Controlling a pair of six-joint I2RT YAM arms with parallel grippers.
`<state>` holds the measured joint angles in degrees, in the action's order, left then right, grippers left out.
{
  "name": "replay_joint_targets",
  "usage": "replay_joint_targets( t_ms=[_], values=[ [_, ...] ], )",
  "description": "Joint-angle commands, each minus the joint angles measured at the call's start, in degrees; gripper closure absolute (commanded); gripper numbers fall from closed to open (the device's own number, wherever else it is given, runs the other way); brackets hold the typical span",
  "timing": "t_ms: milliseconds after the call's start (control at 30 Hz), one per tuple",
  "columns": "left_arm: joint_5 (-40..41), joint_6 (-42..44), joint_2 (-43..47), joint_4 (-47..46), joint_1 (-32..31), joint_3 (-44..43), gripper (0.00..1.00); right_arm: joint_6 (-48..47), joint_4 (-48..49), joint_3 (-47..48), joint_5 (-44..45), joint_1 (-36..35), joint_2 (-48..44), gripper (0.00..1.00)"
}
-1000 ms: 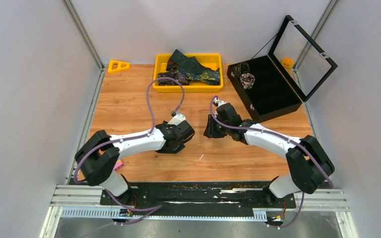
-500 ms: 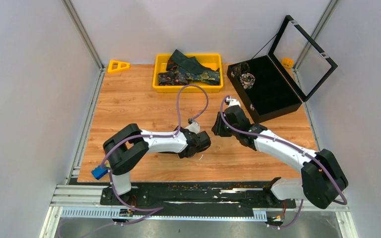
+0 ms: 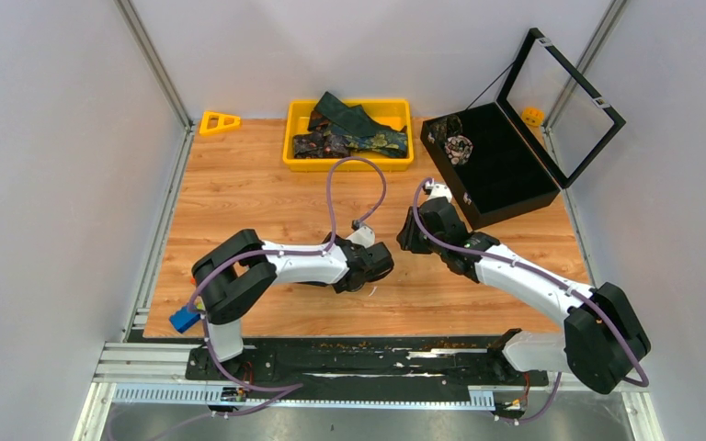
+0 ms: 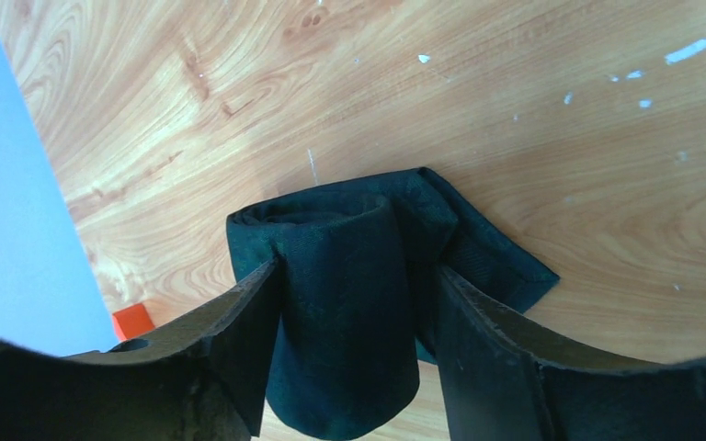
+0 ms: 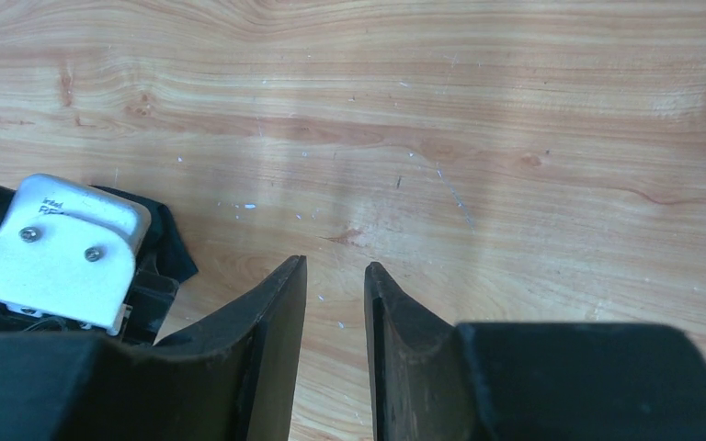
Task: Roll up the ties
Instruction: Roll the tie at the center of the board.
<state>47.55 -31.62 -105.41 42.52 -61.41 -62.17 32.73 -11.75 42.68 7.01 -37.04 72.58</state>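
A dark teal-green tie, rolled into a cylinder with its tail spread on the wood behind, stands between the fingers of my left gripper. Its left finger touches the roll; the right finger stands a little off it, so the jaws are open. In the top view the left gripper hides the roll at mid-table. My right gripper hovers just to its right, narrowly open with nothing but bare wood between the fingers. More ties, teal and gold-patterned, lie heaped in the yellow tray.
A black case with its clear lid raised stands at the back right, a patterned roll inside it. A yellow triangular piece lies at the back left. Grey walls close both sides.
My left arm shifted slightly right, keeping the roll at mid-table, and its jaws have widened around it. The right gripper drew back slightly to the right.
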Motion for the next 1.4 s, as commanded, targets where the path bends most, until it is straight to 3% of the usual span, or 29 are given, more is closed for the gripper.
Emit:
replay_joint_targets(
  t_ms=[0,367,733,833,933,967,1133,1367],
  values=[
    [-4.7,-1.0,4.0,-3.5,-0.2,1.1,0.31,0.6,1.6,0.3,1.1,0.2,-1.3,0.69],
    [-7.3,1.2,15.7,-5.9,-0.2,4.5,0.01,-0.1,1.1,1.8,-2.9,0.1,-2.4,0.64],
    [-10.8,3.7,34.4,-4.8,0.6,9.0,0.0,-0.9,5.9,4.4,-17.2,-1.0,1.0,0.54],
    [-15.7,4.6,40.8,-8.3,4.4,13.5,0.0,-0.1,6.4,6.1,-18.8,-1.9,3.1,0.42],
    [-21.2,5.6,46.4,-11.6,11.2,18.2,0.0,0.9,7.8,6.7,-21.1,-2.5,5.5,0.16],
    [-22.8,5.9,47.7,-12.5,13.3,19.4,0.0,1.1,8.7,6.7,-22.3,-2.6,6.2,0.12],
    [-28.1,5.8,51.0,-14.2,21.1,23.2,0.0,2.3,12.1,7.6,-27.9,-3.2,10.4,0.01],
    [-34.5,4.9,50.0,-16.8,30.1,25.8,0.01,3.5,12.1,13.5,-30.8,-6.2,19.1,0.01]
  ],
)
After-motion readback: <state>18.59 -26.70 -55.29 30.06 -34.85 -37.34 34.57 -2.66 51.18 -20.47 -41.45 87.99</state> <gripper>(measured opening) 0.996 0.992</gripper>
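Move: Between the left hand's fingers, only a centimetre or so below the hand point, sits the rolled dark green tie. From this hand a white scrap lies about 12 cm to the right and 5 cm back, toy blocks some 29 cm left and 11 cm back, and the yellow tray roughly 31 cm ahead and 7 cm right. From the right hand the tie is about 21 cm left, 5 cm back and 8 cm down. Letting go of the tie roll, the left hand opens fully, eases a little right and back, lifts about 10 cm, then swings left clear of the roll and sinks slightly, its left side dipping some 40 degrees. The right hand, briefly still, travels about 12 cm left and a little back towards the tie, spreading its fingers wide and turning counter-clockwise. ##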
